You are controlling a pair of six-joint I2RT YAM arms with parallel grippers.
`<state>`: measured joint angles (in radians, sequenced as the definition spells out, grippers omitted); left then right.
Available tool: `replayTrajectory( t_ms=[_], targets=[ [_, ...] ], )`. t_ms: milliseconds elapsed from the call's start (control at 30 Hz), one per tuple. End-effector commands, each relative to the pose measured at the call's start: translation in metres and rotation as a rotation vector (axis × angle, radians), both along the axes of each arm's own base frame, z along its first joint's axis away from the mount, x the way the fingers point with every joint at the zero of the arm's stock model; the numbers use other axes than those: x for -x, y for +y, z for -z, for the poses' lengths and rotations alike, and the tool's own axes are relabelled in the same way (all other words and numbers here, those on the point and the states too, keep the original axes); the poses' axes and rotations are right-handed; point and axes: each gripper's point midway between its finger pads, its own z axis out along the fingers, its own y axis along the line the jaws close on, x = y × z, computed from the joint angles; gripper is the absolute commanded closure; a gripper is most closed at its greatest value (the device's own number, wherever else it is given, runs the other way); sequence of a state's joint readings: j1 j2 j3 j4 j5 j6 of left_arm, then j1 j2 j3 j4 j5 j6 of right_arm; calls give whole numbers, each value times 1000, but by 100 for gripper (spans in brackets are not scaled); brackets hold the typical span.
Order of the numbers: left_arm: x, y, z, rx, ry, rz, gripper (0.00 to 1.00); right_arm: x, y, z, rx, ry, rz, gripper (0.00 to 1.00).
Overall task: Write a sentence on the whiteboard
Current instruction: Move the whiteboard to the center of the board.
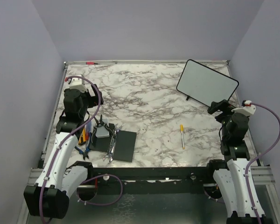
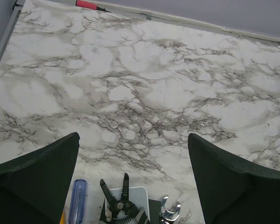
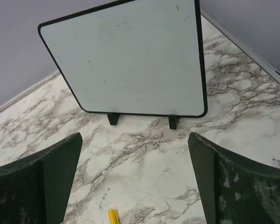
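The whiteboard (image 1: 207, 84) stands propped on its small black feet at the far right of the marble table; it has a thin black frame and rounded corners. In the right wrist view the whiteboard (image 3: 130, 60) fills the upper part, and its white surface shows only a few faint specks and no yellow-orange sentence. A yellow marker (image 1: 182, 136) lies on the table in front of it, and its end shows in the right wrist view (image 3: 113, 217). My right gripper (image 1: 218, 107) (image 3: 135, 158) is open and empty, facing the board. My left gripper (image 1: 89, 98) (image 2: 133, 154) is open and empty over the tools at the left.
A flat black square pad (image 1: 123, 144) lies near the front left, with a small grey box (image 1: 102, 133), a wrench (image 1: 111, 149) (image 2: 170, 210), wire strippers (image 2: 116, 200) and a blue-handled screwdriver (image 2: 77, 200) around it. A red tool (image 2: 88, 4) lies at the far edge.
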<state>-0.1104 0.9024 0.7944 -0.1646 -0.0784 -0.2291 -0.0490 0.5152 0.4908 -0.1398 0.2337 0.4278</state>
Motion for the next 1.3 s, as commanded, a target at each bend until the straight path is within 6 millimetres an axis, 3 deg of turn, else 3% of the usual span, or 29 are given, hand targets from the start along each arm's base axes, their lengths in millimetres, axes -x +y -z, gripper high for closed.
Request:
replayTrajectory(
  t_ms=[0,233,367,567,733,833,1267],
  targets=[
    [-5,3,-11,22,-13,-25,1,2,-1,-6,0,-3,4,0],
    [-2,4,-3,-23,11,-13,1,1,5,-7,16,1,-37,1],
    [-1,-2,3,-18,29,13,1,-10,19,1,19,47,-128,8],
    [2,-6,6,-11,29,39,1,-40,42,43,-81,219,-220,18],
    [3,-6,11,-12,39,37,1,-60,66,66,-37,306,-134,19],
    [4,-6,11,-29,36,36,1,-78,83,84,-51,352,-132,25],
    [9,-21,18,-56,54,80,1,-154,97,147,-10,430,-81,42]
  ],
)
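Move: The whiteboard's middle is roughly 21 cm ahead of the right hand, 3 cm to its left and 14 cm lower; its near left foot is about 17 cm ahead, 11 cm left and 20 cm down. The marker lies some 17 cm to the right hand's left, 4 cm back, 21 cm below. From the left hand the whiteboard is about 15 cm ahead, 55 cm right and 16 cm lower. Right hand swoops down 15 cm, forward and left towards the whiteboard's left foot, tipping down 30 degrees, fingers half-closing. ##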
